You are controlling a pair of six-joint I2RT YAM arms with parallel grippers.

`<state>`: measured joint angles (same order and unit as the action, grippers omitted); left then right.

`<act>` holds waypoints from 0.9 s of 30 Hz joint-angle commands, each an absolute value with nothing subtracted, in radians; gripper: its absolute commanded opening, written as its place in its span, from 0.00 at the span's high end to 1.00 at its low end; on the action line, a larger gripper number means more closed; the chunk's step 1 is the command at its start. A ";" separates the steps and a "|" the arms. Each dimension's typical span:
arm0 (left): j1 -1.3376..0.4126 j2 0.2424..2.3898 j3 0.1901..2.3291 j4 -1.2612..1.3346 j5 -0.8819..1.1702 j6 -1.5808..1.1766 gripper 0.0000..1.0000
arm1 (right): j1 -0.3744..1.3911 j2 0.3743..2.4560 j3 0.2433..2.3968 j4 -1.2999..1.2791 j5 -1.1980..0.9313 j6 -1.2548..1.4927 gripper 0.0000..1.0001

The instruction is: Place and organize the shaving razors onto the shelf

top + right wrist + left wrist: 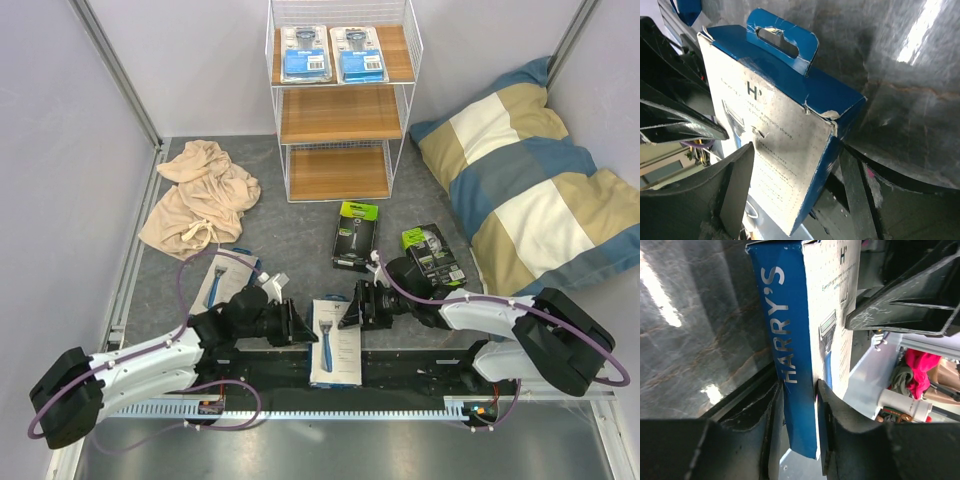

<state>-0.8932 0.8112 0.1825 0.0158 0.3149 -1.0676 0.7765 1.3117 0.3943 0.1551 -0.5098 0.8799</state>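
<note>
A white razor pack with blue sides (pixel 335 345) hangs tilted between my two grippers near the table's front edge. My left gripper (pixel 300 325) is shut across its thickness; in the left wrist view its fingers (pixel 797 390) hug the blue "HARRY'S" side (pixel 790 315). My right gripper (pixel 352 305) is open at the pack's far end, and the pack (pixel 775 100) sits askew between its wide-set fingers (pixel 795 155). The shelf (pixel 345 115) stands at the back with two blue-and-white blister cards (pixel 306 53) (pixel 358 53) on its top board.
Two black-and-green boxes (pixel 355 235) (pixel 433 255) lie on the grey floor before the shelf. Another white pack (pixel 222 280) lies by the left arm. A beige cloth (pixel 200 195) is heaped at the left, and a striped pillow (pixel 530 180) fills the right.
</note>
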 commanded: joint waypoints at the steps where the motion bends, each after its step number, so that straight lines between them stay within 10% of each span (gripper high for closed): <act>1: -0.936 0.810 0.166 0.095 0.322 -1.140 0.98 | 0.782 1.269 0.370 0.189 -0.541 0.887 0.23; 8: -1.017 0.969 0.172 0.078 0.279 -1.199 0.85 | 0.782 1.278 0.385 0.153 -0.528 0.864 0.24; 15: -1.108 1.000 0.172 -0.023 0.132 -1.327 0.31 | 0.784 1.278 0.382 0.133 -0.528 0.854 0.23; 27: -1.118 0.987 0.153 -0.026 -0.076 -1.344 0.27 | 0.782 1.286 0.387 0.132 -0.535 0.850 0.24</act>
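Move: The left fingers already pinch the Harry's box by its left side; its middle lies about 5 cm to their right, 2 cm back and 1 cm lower. Another Harry's box lies some 12 cm ahead, 18 cm left and 4 cm below. From the right hand, whose open fingers straddle the right side of the held box, its middle is about 5 cm back, 3 cm left, at hand height; an upright green-topped box stands 18 cm ahead, 1 cm right, 3 cm lower. Still pinching the Harry's box by its left side, the left hand draws it back about 4 cm and down some 3 cm towards the table's front edge, then opens its fingers wide to let go, easing forward about 1 cm with a slight further nose-down tilt. The right hand eases back a centimetre and stops, fingers staying wide around the box's right side. ##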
